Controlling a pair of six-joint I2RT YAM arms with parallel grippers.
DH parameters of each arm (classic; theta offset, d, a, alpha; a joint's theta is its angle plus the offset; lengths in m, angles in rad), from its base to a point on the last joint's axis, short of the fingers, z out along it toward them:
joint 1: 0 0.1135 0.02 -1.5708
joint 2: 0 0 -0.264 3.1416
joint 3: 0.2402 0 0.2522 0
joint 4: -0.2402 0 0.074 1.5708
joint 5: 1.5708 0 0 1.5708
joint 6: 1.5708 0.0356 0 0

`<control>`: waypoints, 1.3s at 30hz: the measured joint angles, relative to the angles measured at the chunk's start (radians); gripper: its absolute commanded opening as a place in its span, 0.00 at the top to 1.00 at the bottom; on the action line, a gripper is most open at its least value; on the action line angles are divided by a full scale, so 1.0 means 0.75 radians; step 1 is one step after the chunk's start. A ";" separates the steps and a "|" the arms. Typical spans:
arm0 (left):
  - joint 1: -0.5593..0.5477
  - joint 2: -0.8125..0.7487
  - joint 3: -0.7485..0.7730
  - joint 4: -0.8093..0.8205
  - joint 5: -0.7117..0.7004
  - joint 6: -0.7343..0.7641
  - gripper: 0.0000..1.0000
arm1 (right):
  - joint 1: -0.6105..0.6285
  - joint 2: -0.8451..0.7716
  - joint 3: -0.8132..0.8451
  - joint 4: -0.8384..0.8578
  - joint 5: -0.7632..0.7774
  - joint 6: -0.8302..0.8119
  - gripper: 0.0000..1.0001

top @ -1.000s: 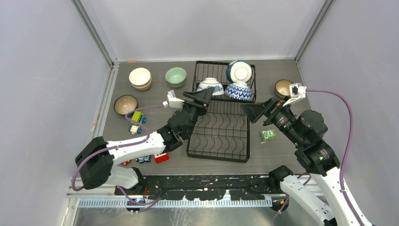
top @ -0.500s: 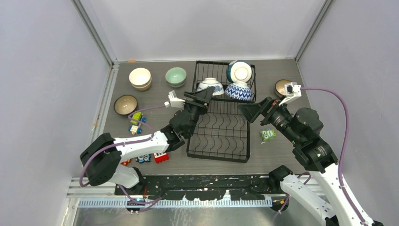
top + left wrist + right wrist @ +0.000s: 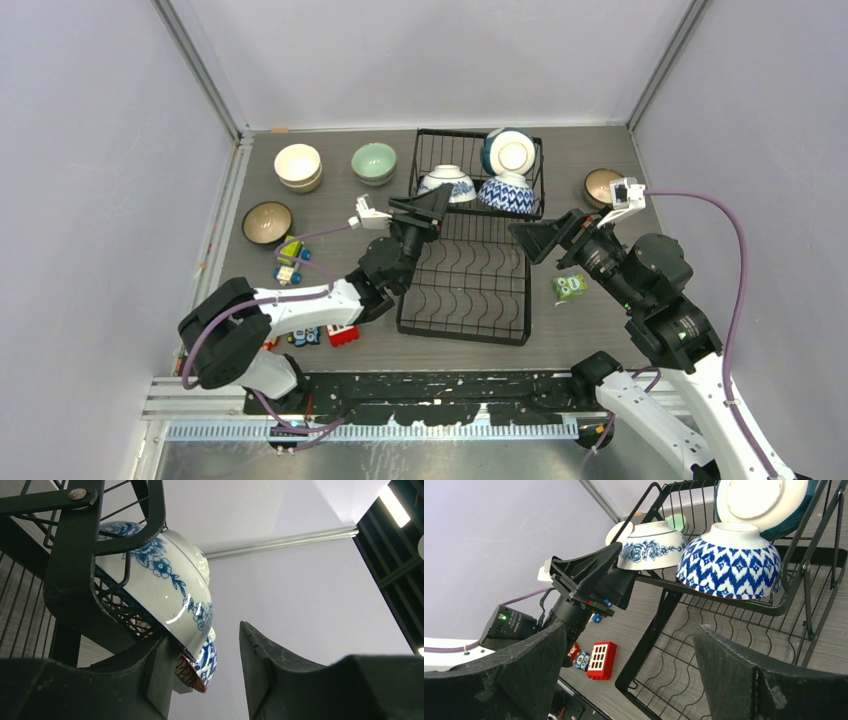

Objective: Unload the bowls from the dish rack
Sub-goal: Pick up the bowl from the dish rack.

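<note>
The black wire dish rack [image 3: 468,300] stands mid-table. Its raised basket holds a floral blue-and-white bowl [image 3: 447,183], a blue zigzag bowl [image 3: 508,193], both upside down, and a dark teal bowl [image 3: 510,152] standing on edge. My left gripper [image 3: 425,208] is at the floral bowl [image 3: 165,590] from below the basket's left corner. It is open, one finger [image 3: 150,675] under the rim, the other finger [image 3: 270,670] apart from it. My right gripper [image 3: 545,238] hangs wide open and empty over the rack's right side, short of the zigzag bowl [image 3: 729,562].
On the table stand a cream bowl [image 3: 298,165], a pale green bowl [image 3: 374,162], a brown bowl [image 3: 267,222] at the left and another brown bowl [image 3: 603,186] at the right. Toy blocks [image 3: 290,258] and a red block [image 3: 600,660] lie left of the rack, a green toy [image 3: 570,286] to its right.
My left gripper's jaws have narrowed a little at the floral bowl and the left arm's elbow has swung inward. The right arm has barely shifted.
</note>
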 measured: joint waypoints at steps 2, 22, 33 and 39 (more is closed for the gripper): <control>0.002 0.013 0.000 0.029 -0.001 0.013 0.52 | 0.000 -0.004 0.000 0.001 0.000 0.000 0.00; 0.027 0.165 -0.020 0.328 0.011 0.070 0.68 | 0.003 -0.022 -0.013 -0.004 0.000 -0.010 0.00; 0.036 0.221 -0.022 0.453 0.040 0.078 0.87 | 0.003 -0.043 -0.033 -0.023 0.010 -0.021 0.00; 0.050 0.284 -0.010 0.586 0.087 0.077 1.00 | 0.003 -0.043 -0.033 -0.034 0.019 -0.035 0.00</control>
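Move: Just ahead of the left hand sits the blue-flowered white bowl, upside down on the rack's top shelf: its middle is about 6 cm ahead, neither left nor right, 1 cm higher, its near rim already between the parted fingers. The zigzag bowl stands some 12 cm to the hand's right and 3 cm ahead; the teal bowl leans about 13 cm right and 13 cm ahead. From the right hand, the flowered bowl lies roughly 15 cm ahead, 17 cm left, 3 cm lower. Closing from half open to almost shut, the left fingers pinch the near rim of the flowered bowl, one finger inside under the rim and the other against the outer wall. The hand eases only about 1 cm forward towards the bowl, dips slightly and comes back up at the end, while the fingertips tip up some 10 degrees with a slight roll, left side down. ##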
